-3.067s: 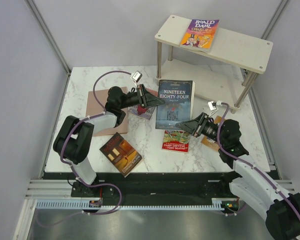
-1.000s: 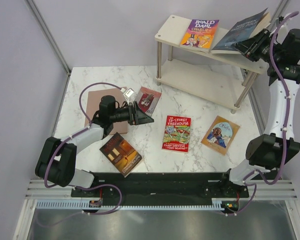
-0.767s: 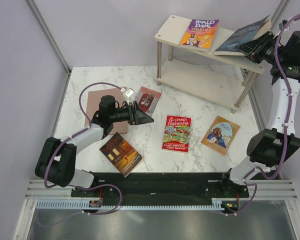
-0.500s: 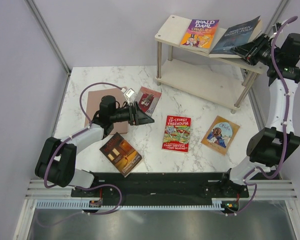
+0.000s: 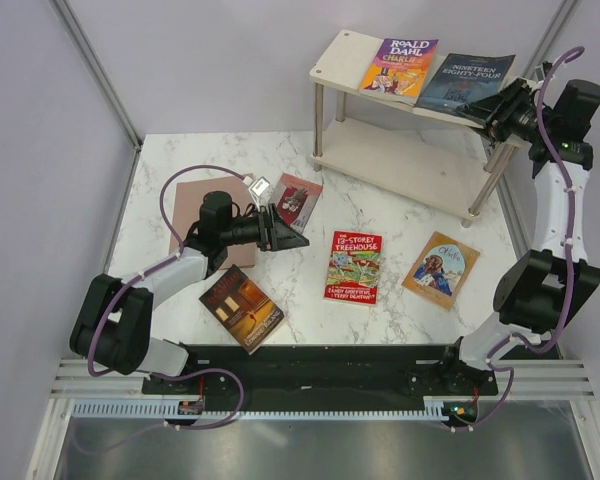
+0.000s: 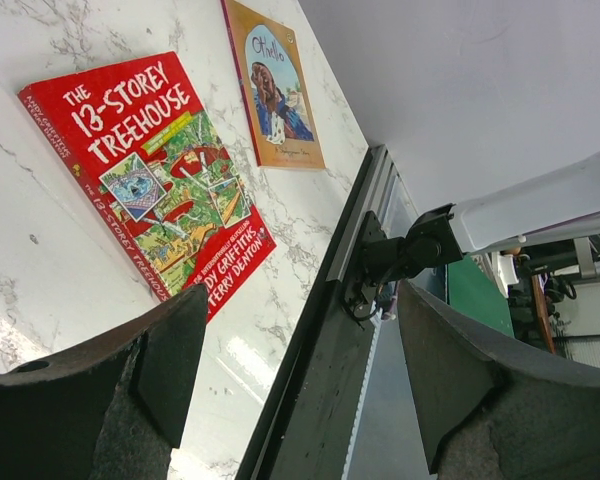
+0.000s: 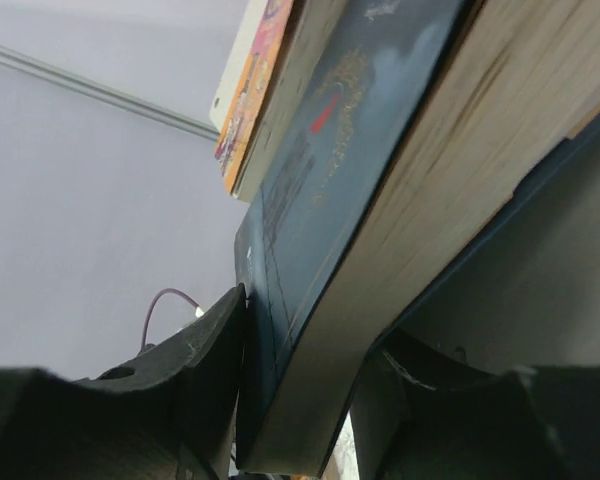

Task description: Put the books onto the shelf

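The dark blue Nineteen Eighty-Four rests on the shelf's top board beside the Roald Dahl book, its right side still held up a little. My right gripper straddles its near right corner; in the right wrist view the blue book fills the space between the fingers, one pad on the cover and a thin dark gap on the other side. On the table lie the red Treehouse, Othello, a dark brown-orange book and a pale pink-red book. My left gripper hovers open and empty beside the pink-red book.
A brownish-pink mat lies under the left forearm. The shelf's lower board and silver posts stand at the table's back right. Grey walls close in both sides, and a black rail runs along the near edge.
The right arm lifted Nineteen Eighty-Four onto the top board, and its jaws widened. The left arm lowered and its jaws opened.
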Available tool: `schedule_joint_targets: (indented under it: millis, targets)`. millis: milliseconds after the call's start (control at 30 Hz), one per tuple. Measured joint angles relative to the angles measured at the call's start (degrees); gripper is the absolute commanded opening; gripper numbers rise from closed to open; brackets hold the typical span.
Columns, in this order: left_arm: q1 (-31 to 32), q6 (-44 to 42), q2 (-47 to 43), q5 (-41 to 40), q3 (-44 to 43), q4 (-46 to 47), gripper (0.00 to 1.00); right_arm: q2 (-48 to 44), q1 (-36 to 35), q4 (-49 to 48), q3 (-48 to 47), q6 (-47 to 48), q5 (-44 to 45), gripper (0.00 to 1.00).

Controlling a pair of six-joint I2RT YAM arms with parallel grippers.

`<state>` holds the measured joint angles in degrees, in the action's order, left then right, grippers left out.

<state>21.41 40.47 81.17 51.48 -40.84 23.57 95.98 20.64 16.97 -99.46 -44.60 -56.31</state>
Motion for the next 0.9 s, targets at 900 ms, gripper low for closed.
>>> schedule_joint_targets:
  millis: [900]
  targets:
    - [0.2,0.0,-2.7,0.0,0.0,-1.2,0.82,-8.0,2.4,22.0,-2.5,10.9,19.4,0.98]
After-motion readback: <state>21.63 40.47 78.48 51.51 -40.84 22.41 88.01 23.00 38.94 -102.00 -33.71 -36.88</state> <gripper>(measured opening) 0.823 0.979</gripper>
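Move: Nineteen Eighty-Four lies on the top board, its near right corner still between the right hand's already parting fingers; its middle is about 7 cm ahead of that hand, 3 cm left and level. The Roald Dahl book is some 12 cm ahead and 14 cm left. The board's front right corner is about 8 cm back, 9 cm right and 2 cm lower. From the left hand, Nineteen Eighty-Four lies roughly 25 cm ahead, 37 cm right and 20 cm higher. Nineteen Eighty-Four is let go at its near right corner: the right hand's fingers go on spreading to fully open while it draws back about 4 cm, clear of the book. Then it swings some 4 cm to the right, away from the book towards the board's right end, turning clockwise by nearly 20 degrees and tipping a little down. ##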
